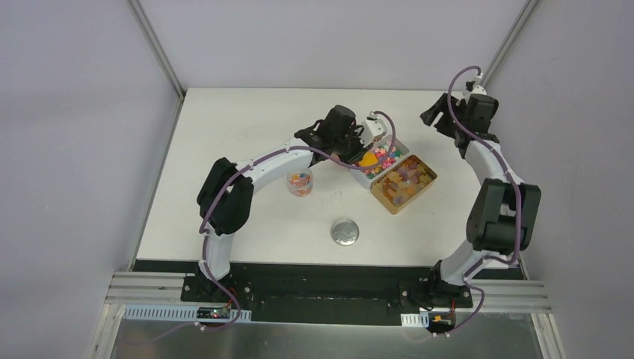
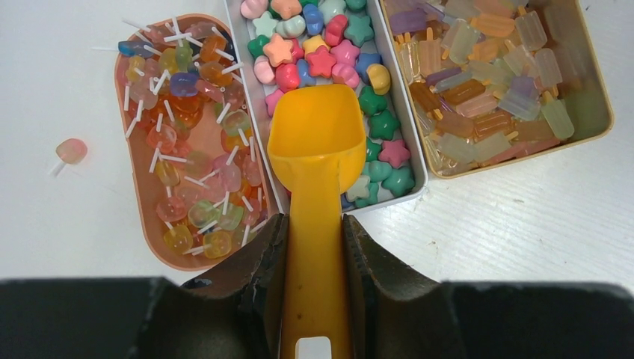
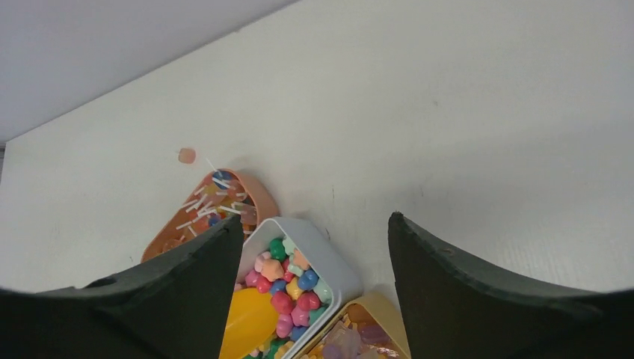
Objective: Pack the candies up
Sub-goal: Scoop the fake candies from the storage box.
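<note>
Star-shaped candies (image 2: 321,60) in mixed colours fill a white tin (image 2: 407,112) at the back centre-right of the table (image 1: 224,134). My left gripper (image 2: 314,221) is shut on the handle of an orange scoop (image 2: 318,142). The scoop's bowl shows nothing in it and lies among the stars. A pink tin (image 2: 123,120) to the left holds lollipop candies (image 2: 187,134). A gold tin (image 2: 598,112) to the right holds popsicle-shaped gummies (image 2: 486,82). My right gripper (image 3: 312,221) is open, with nothing between its fingers, and hangs off to one side above the three tins.
A clear cup (image 1: 300,182) with some candies stands left of the tins. A round silver lid (image 1: 345,232) lies nearer the front. One stray lollipop (image 2: 71,151) rests on the table beside the pink tin. Walls enclose the table on three sides.
</note>
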Tool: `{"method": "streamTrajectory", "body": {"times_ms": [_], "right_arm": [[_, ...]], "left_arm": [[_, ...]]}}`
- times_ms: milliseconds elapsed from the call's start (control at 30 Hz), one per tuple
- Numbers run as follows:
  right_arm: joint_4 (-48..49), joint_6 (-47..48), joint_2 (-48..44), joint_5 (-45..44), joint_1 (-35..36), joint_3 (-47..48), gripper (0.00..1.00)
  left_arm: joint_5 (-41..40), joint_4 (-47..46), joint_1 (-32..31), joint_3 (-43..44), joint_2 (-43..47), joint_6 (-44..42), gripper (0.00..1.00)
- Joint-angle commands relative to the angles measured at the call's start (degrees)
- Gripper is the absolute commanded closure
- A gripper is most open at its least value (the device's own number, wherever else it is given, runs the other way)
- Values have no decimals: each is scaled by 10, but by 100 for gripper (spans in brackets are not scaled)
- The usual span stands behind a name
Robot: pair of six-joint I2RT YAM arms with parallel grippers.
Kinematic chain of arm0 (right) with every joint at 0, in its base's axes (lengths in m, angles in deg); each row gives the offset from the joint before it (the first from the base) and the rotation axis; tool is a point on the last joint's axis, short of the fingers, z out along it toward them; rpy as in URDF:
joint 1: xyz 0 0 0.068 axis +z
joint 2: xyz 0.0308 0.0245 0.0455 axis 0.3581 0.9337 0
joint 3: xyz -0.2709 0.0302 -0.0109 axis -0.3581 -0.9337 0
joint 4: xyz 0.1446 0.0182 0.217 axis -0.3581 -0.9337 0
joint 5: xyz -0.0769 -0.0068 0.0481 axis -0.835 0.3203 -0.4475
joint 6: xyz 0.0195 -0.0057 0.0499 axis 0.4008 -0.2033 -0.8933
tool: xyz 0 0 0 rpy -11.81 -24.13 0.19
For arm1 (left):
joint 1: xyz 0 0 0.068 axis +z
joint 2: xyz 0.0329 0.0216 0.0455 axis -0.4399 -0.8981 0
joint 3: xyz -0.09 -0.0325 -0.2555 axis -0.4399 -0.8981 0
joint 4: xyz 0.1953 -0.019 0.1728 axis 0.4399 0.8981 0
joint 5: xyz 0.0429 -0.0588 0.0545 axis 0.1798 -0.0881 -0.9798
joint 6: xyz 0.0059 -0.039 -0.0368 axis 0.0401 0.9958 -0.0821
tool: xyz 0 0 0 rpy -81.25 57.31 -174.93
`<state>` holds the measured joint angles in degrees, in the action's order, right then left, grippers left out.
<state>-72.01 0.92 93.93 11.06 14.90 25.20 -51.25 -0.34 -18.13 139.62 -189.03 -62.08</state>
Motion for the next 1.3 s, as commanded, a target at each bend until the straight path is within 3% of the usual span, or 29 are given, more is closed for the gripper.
{"method": "streamTrajectory", "body": {"times_ms": [0,233,467,800,1267], "right_arm": [[-53,15,76,166,-27,47,32],[-76,64,183,215,-40,132,40],[-165,123,272,290,-40,219,51],[-194,160,319,338,-26,222,57],[-195,168,312,302,-12,187,63]], "left_arm": [[-26,-7,-7,29,-13,-10,100],[-52,-8,-10,29,-18,-12,100],[-53,-7,-11,33,-25,-4,100],[-72,-8,-11,39,-27,10,100],[-106,-93,-20,-15,-32,8,100]]}}
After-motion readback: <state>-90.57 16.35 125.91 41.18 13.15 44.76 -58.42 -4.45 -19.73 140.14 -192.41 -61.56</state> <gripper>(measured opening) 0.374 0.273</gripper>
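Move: The middle of the white candy box lies about 5 cm ahead of the left hand, 7 cm to its right and 10 cm below; the held scoop's bowl is already over it. From the left hand, the lollipop box is 11 cm ahead and about 1 cm left, the tan box 2 cm back and 14 cm right. From the right hand, the white box is roughly 6 cm back, 12 cm left and 16 cm down, and the tan box 13 cm back and 5 cm left. The right hand drops some 15 cm towards the far right end of the white box, swinging a few centimetres forward and back again on the way while drifting about 5 cm left; it turns counter-clockwise, tips further down and closes from wide to under half open. The left hand keeps its grip on the yellow scoop and works it about 2 cm forward and down into the candies, most of that near the end. ##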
